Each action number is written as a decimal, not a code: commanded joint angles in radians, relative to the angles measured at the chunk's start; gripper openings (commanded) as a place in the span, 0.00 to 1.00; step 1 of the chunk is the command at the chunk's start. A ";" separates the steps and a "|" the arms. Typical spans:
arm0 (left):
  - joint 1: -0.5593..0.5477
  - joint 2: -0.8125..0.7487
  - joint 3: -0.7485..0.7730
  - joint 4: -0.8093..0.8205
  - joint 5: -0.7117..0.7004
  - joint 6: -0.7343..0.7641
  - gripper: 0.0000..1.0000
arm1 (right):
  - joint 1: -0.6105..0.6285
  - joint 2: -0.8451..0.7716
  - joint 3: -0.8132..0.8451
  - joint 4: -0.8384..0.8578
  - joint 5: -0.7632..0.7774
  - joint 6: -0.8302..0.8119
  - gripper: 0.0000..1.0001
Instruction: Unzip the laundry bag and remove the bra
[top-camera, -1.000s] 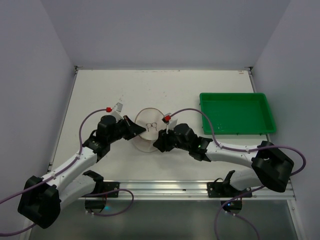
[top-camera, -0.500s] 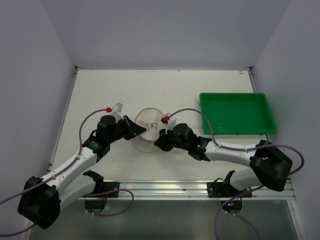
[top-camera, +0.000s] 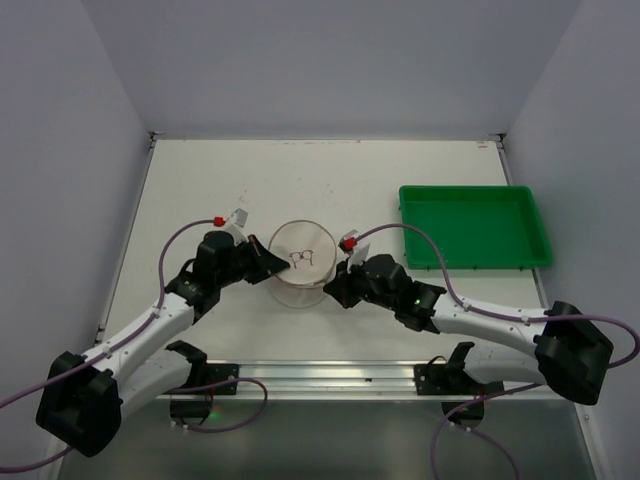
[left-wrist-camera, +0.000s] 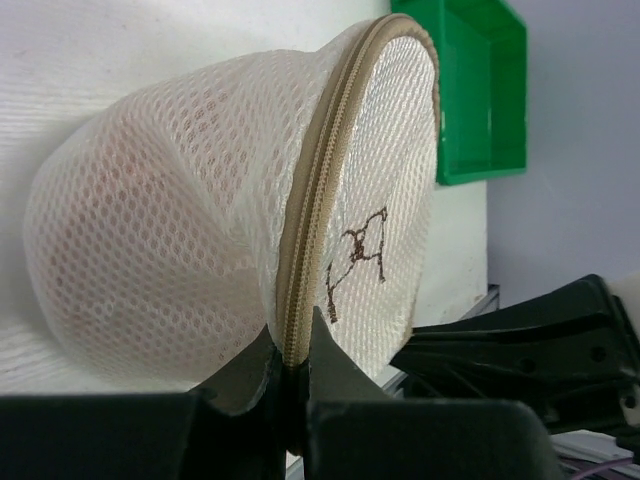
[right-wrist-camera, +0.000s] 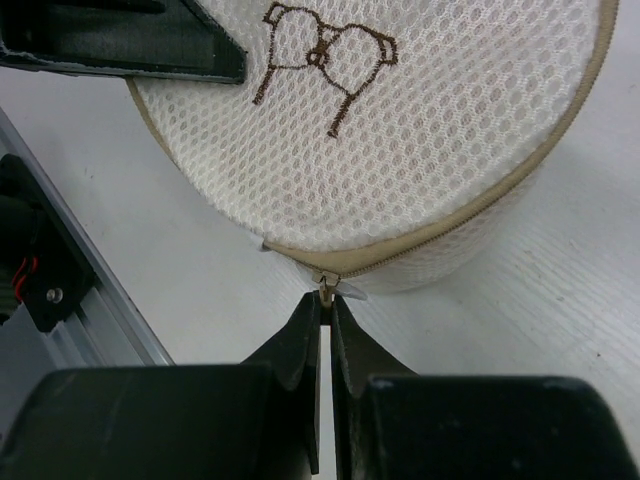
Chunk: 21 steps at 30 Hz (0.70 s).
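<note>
The laundry bag (top-camera: 302, 262), a round drum of white mesh with a beige zip rim and a small bra sketch on its flat face, stands on the table between both arms. My left gripper (top-camera: 271, 268) is shut on the bag's zip rim (left-wrist-camera: 300, 290) at its left side. My right gripper (top-camera: 331, 290) is shut on the small metal zip pull (right-wrist-camera: 326, 290) at the bag's near right edge. The zip (right-wrist-camera: 440, 235) looks closed along the part in view. The bra is hidden inside the bag (right-wrist-camera: 400, 130); only a faint pinkish tint shows through the mesh (left-wrist-camera: 150, 230).
A green rectangular tray (top-camera: 472, 226) sits at the right, also seen behind the bag as the green tray (left-wrist-camera: 480, 90). A metal rail (top-camera: 330, 375) runs along the near table edge. Grey walls enclose the table on three sides.
My right gripper closed onto the zip pull and its arm drew back to the right. The bag tipped more upright and shifted slightly. The left gripper kept its hold.
</note>
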 joint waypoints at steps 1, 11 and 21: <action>0.023 0.020 0.062 -0.113 -0.065 0.125 0.00 | -0.003 -0.062 -0.017 -0.043 0.050 -0.021 0.00; 0.034 0.196 0.283 -0.166 -0.178 0.355 0.24 | 0.046 -0.010 0.029 -0.031 -0.028 0.054 0.00; 0.042 0.183 0.362 -0.241 -0.221 0.283 0.96 | 0.060 0.206 0.228 0.023 -0.049 0.207 0.00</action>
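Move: The left fingers are shut on the laundry bag's left rim. The middle of its lid lies about 3 cm ahead of them, 4 cm to the right and slightly lower. The zipper pull, on the near rim, is some 9 cm to their right and 4 cm back. The right fingers already pinch that pull; from them the lid's middle is roughly 7 cm ahead and 5 cm left, and the green tray 35 cm right, 15 cm ahead and lower. Open the left gripper wide to let go of the rim, and carry it about 8 cm forward and then also up, over the far-left part of the lid, rolling its left side up nearly 20 degrees. Keep the right fingers shut on the zipper pull: ease it back a little, then draw it about 5 cm left along the near side of the bag. ##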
